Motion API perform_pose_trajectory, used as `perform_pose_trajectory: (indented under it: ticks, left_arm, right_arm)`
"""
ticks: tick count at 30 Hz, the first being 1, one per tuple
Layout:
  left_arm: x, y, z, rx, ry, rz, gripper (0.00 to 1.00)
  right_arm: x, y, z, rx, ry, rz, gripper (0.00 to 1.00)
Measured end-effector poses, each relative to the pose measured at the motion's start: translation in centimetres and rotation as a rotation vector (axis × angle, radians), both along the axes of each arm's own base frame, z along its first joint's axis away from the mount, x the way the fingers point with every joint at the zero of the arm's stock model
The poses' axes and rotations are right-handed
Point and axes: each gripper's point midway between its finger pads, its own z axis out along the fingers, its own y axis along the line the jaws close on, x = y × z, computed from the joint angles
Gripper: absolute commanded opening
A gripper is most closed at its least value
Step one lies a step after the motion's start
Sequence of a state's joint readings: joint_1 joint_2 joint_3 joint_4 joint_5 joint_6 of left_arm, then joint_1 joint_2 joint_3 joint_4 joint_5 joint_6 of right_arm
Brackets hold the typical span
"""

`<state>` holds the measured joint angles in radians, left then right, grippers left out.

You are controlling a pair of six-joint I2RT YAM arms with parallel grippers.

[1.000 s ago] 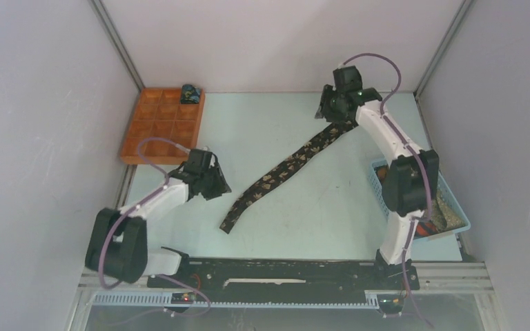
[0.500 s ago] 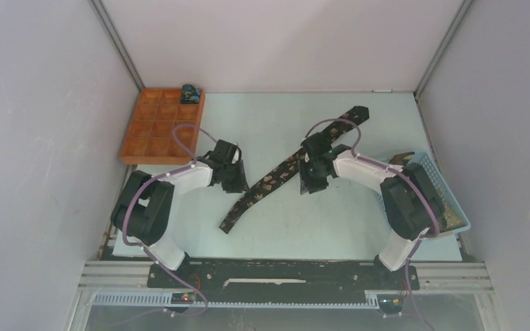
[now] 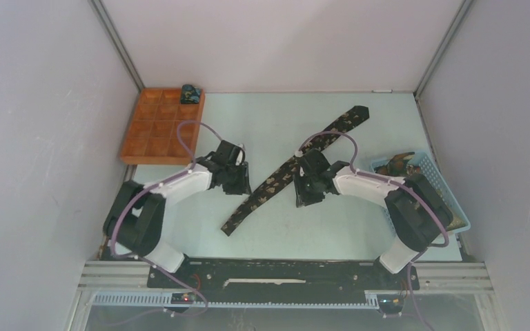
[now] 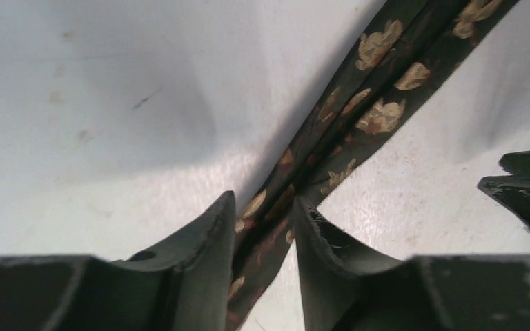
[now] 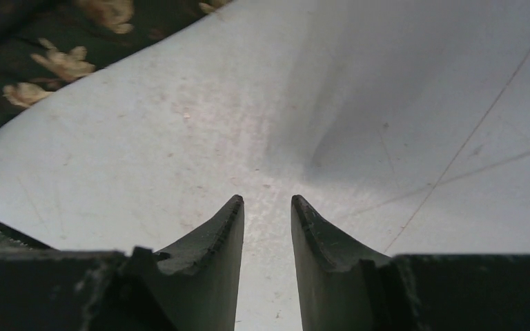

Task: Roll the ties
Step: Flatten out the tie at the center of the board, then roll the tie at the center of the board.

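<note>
One of the ties (image 3: 268, 183), black with tan leaves, lies flat and unrolled on the table, running diagonally from front left to back right. My left gripper (image 3: 240, 185) is low over its front part. In the left wrist view its fingers (image 4: 207, 234) stand a little apart, open, with the tie (image 4: 379, 83) running between them (image 4: 263, 198). My right gripper (image 3: 305, 196) hangs just right of the tie's middle. It is open over bare table (image 5: 266, 198), with nothing between its fingers. The tie (image 5: 48, 48) shows only in the top left corner of that view.
An orange compartment tray (image 3: 162, 127) stands at the back left, with a small dark bundle (image 3: 191, 93) in its far right cell. A blue mesh basket (image 3: 455, 207) with more fabric (image 3: 393, 163) stands at the right edge, beside the right arm. The right gripper's body (image 4: 524, 186) shows beside the left one.
The right arm has come from the tie's far end at the back to beside its middle. The far end now lies flat. The left arm has swung in over the tie. Both grippers have narrowed.
</note>
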<state>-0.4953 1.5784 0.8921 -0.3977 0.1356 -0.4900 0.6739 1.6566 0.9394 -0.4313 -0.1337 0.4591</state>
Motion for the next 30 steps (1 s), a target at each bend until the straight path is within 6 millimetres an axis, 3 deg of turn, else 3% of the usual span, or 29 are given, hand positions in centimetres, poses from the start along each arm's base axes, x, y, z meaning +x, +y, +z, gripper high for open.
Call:
perform_pose_trajectory:
  ticks: [2, 5, 6, 9, 12, 17, 22, 26, 30]
  left_arm:
    - [0.2, 0.6, 1.9, 0.01, -0.053, 0.014, 0.6]
    - [0.8, 1.8, 6.1, 0.008, -0.189, 0.064, 0.94]
    - [1.0, 2.3, 7.5, 0.007, -0.237, 0.08, 0.99]
    - [1.0, 4.1, 10.9, 0.003, -0.362, 0.151, 1.0]
    - [0.2, 6.5, 12.1, 0.011, -0.44, 0.235, 1.0]
    - [-1.2, 10.6, 10.6, 0.028, -0.46, 0.432, 1.0]
    - [-2.7, 13.7, 7.0, 0.023, -0.352, 0.607, 1.0]
    - [-5.0, 13.7, 4.3, 0.02, -0.251, 0.622, 1.0]
    - [-6.9, 13.3, 3.3, -0.01, -0.213, 0.632, 1.0]
  right_arm:
    - [0.1, 0.6, 0.9, 0.022, -0.031, 0.013, 0.34]
    - [0.2, 1.3, 1.9, 0.042, -0.072, 0.026, 0.34]
    - [0.3, 1.4, 2.2, 0.044, -0.086, 0.027, 0.34]
    - [0.4, 1.6, 3.0, 0.057, -0.125, 0.03, 0.34]
    - [0.3, 1.5, 3.4, 0.056, -0.156, 0.027, 0.35]
    - [0.3, 1.3, 4.7, 0.057, -0.235, 0.009, 0.38]
    - [0.4, 1.3, 5.9, 0.087, -0.304, -0.017, 0.37]
    - [0.5, 0.9, 5.9, 0.103, -0.33, -0.063, 0.36]
    - [0.5, 0.5, 4.9, 0.114, -0.334, -0.102, 0.36]
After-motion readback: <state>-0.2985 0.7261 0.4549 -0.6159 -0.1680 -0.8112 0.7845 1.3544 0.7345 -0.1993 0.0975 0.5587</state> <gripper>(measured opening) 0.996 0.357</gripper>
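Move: The near, narrow end of the tie lies about 11 cm back and 7 cm left of the left hand, some 2 cm below it; the hand's fingers straddle another stretch of the tie directly beneath them. The middle of the tie is about 13 cm right and 8 cm ahead of that hand, and the wooden tray about 27 cm left and 24 cm ahead. From the right hand, the tie's near end is some 19 cm left and 9 cm back. Lift the left gripper off its place over the tie by about 12 cm, spreading its fingers wide, then carry it left and back and sink it again beside the tie's near end, 13 cm left of its start, turning the wrist counter-clockwise some 35 degrees. Raise the right gripper about 5 cm beside the tie, tipping its fingers forward and keeping them nearly closed. ##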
